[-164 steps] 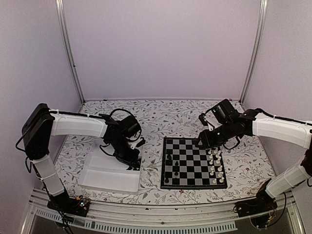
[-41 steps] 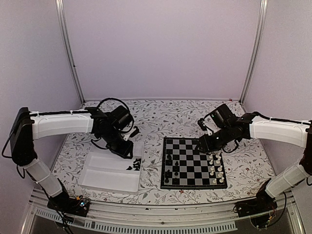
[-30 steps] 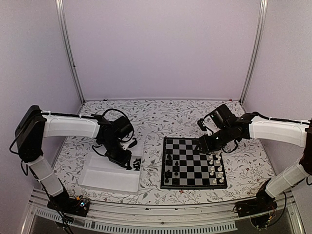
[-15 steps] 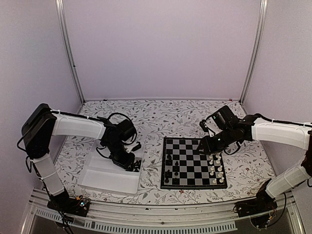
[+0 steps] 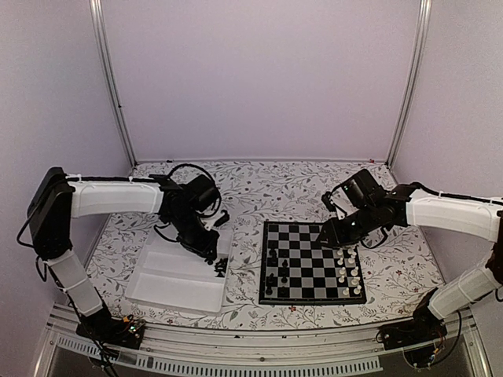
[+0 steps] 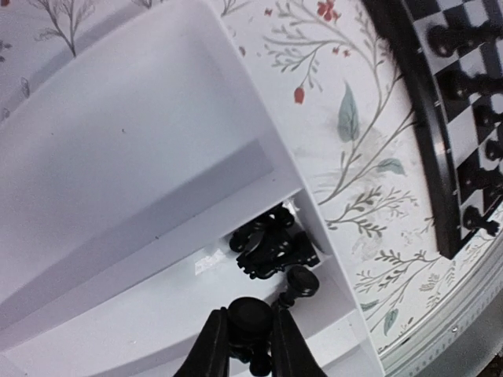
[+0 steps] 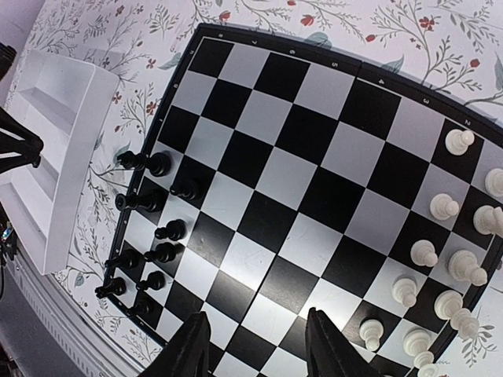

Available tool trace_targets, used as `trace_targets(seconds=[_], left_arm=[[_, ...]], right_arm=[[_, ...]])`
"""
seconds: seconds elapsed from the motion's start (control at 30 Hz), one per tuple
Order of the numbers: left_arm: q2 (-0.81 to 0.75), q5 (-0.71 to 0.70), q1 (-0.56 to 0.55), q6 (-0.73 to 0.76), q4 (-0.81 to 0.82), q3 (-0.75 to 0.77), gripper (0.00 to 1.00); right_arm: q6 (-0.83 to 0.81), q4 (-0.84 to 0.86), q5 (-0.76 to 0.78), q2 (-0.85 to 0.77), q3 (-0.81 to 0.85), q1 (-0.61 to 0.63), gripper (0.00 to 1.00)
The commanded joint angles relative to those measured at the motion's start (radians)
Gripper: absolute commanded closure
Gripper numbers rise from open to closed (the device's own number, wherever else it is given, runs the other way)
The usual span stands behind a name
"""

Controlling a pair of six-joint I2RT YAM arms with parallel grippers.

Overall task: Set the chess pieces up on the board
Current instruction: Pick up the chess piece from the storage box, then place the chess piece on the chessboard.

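My left gripper (image 6: 250,345) is shut on a black chess piece (image 6: 250,320), held just above the right end of the white tray's (image 6: 259,102) middle compartment. Below it, a small heap of black chess pieces (image 6: 271,243) lies at that end, and one more piece (image 6: 301,283) lies beside the held one. From above, the left gripper (image 5: 209,247) hangs over the tray's (image 5: 169,287) right end. The board (image 5: 312,271) carries several black pieces (image 7: 157,204) along its left side and white pieces (image 7: 440,259) along its right. My right gripper (image 7: 255,345) is open and empty over the board's (image 7: 314,181) far right part.
The tray (image 7: 55,149) lies left of the board on the floral tablecloth (image 5: 259,192), with a narrow strip of cloth between them. The metal rail (image 5: 259,345) runs along the near table edge. Purple walls close in the back and sides.
The left gripper dropped into the tray's right end, closed on a black piece from the heap and lifted slightly. The right arm has barely moved.
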Motion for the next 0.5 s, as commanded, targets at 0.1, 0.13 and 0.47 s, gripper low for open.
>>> trace_targets(seconds=[0.1,0.13,0.47], left_arm=[[-0.126,0.076,0.042,-0.177,0.075,0.045,0.82],[-0.137,0.096,0.048,-0.21,0.101,0.047,0.82],[-0.211,0.305,0.106,-0.503,0.334,0.056,0.81]], right_arm=[[0.006,0.073,-0.037,-0.043,0.066,-0.003,0.56],[0.012,0.096,-0.041,-0.051,0.067,0.0,0.56],[0.093,0.345,-0.1,0.034,0.156,0.15,0.55]])
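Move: The left hand already holds a black chess piece, lifted off the box floor; the chessboard's middle lies roughly 29 cm to its right, 1 cm back and 6 cm below. The remaining black pieces in the storage box are about 3 cm right, 2 cm back and 4 cm below; the black pieces on the board, 19 cm right, 3 cm back and 5 cm below. From the empty right hand, the held piece is some 35 cm left, 2 cm back and 6 cm lower. Still pinched between the left fingertips, the chess piece is carried up about 11 cm out of the storage box, also forward and right towards the board, while the wrist swings the fingers some 25 degrees to the right and turns counter-clockwise. The right hand rises and goes left towards it, fingers staying partly open and tipping further left. ##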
